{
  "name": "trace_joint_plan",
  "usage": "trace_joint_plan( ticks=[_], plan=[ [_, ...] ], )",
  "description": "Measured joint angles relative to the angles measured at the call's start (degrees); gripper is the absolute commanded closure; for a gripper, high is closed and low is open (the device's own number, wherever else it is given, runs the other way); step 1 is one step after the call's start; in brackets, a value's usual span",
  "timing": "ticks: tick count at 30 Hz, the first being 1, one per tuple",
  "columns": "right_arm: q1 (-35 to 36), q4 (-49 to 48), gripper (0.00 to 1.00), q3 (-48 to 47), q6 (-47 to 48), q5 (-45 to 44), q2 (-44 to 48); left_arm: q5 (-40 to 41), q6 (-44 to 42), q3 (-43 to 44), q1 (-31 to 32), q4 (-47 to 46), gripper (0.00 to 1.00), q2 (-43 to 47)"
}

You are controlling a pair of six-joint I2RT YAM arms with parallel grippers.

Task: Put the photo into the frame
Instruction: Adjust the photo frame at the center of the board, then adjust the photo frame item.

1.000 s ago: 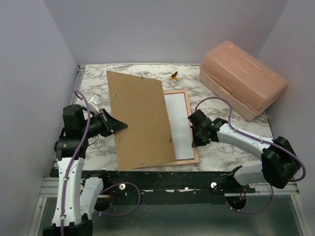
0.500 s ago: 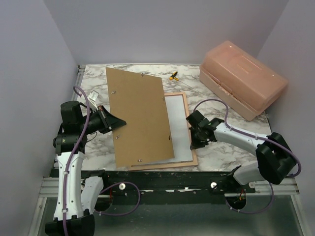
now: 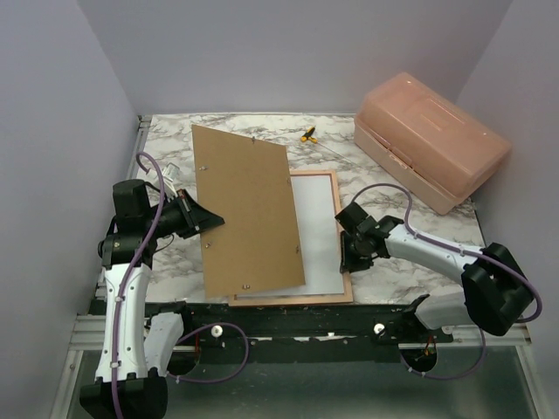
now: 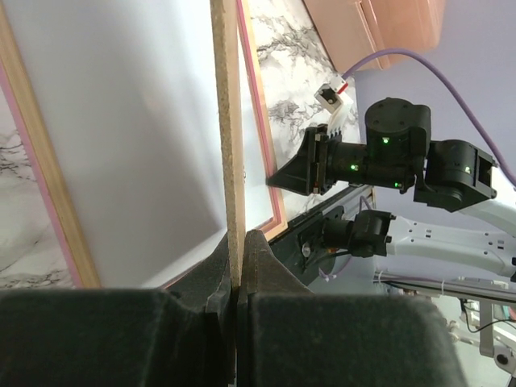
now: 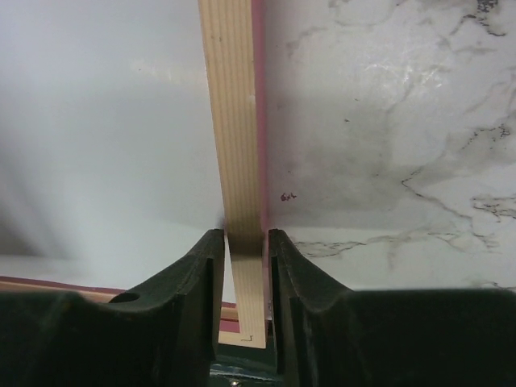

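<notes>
The frame (image 3: 339, 209) lies on the marble table with its light wood back up, and its pink edge shows in the right wrist view (image 5: 260, 121). Inside it lies the photo (image 3: 316, 231), white back up (image 5: 97, 121). The brown backing board (image 3: 244, 209) is held tilted over the frame's left part. My left gripper (image 3: 210, 223) is shut on the board's left edge (image 4: 228, 121). My right gripper (image 3: 347, 262) straddles the frame's right rail (image 5: 234, 121), jaws slightly open with a thin gap beside the rail.
A salmon plastic box (image 3: 432, 148) stands at the back right. A small yellow and black object (image 3: 307, 134) lies at the back near the board's far corner. Purple walls close in the left, back and right sides.
The frame with the photo has settled flat and shifted slightly toward the near edge. My right gripper's jaws have widened around the rail. The board has moved little.
</notes>
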State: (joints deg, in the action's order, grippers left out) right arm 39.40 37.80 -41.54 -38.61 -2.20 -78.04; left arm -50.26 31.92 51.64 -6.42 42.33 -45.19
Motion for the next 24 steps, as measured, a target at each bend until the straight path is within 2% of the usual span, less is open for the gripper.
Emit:
trace_joint_plan(
  ticks=[14,16,24],
  plan=[
    [0.0,0.3,0.1,-2.3,-2.4,0.7,7.5,0.0,0.9,-2.3,0.0,-3.1,1.0,-0.7],
    [0.0,-0.5,0.07,-2.3,-2.8,1.8,8.5,-0.3,1.6,-2.8,0.0,-4.0,1.0,-0.7],
    [-2.1,-7.3,0.08,-2.3,-4.5,10.7,8.9,-2.5,3.2,-4.6,0.0,-6.4,1.0,-0.8]
  ],
)
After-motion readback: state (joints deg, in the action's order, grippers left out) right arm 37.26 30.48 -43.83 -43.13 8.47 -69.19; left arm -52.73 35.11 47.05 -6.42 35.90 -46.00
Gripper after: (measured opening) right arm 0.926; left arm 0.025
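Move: The right hand stands at the frame's right bar near its near corner, fingers around the bar. From it the near right corner of the tilted brown board is about 10 cm left, 6 cm back and 5 cm higher; the frame's middle is about 13 cm left and 8 cm ahead. The left hand holds the board; from it the frame's middle is about 12 cm right, 4 cm ahead and 25 cm below. Upward first, then increasingly left and a little forward, the right hand frees the frame's bar and opens wide, climbing about 7 cm and going 5 cm left over the photo's white back towards the board's lower right edge, rolling some 20 degrees so its left side rises. The left hand keeps its pinch on the board, sinking about 1 cm. ##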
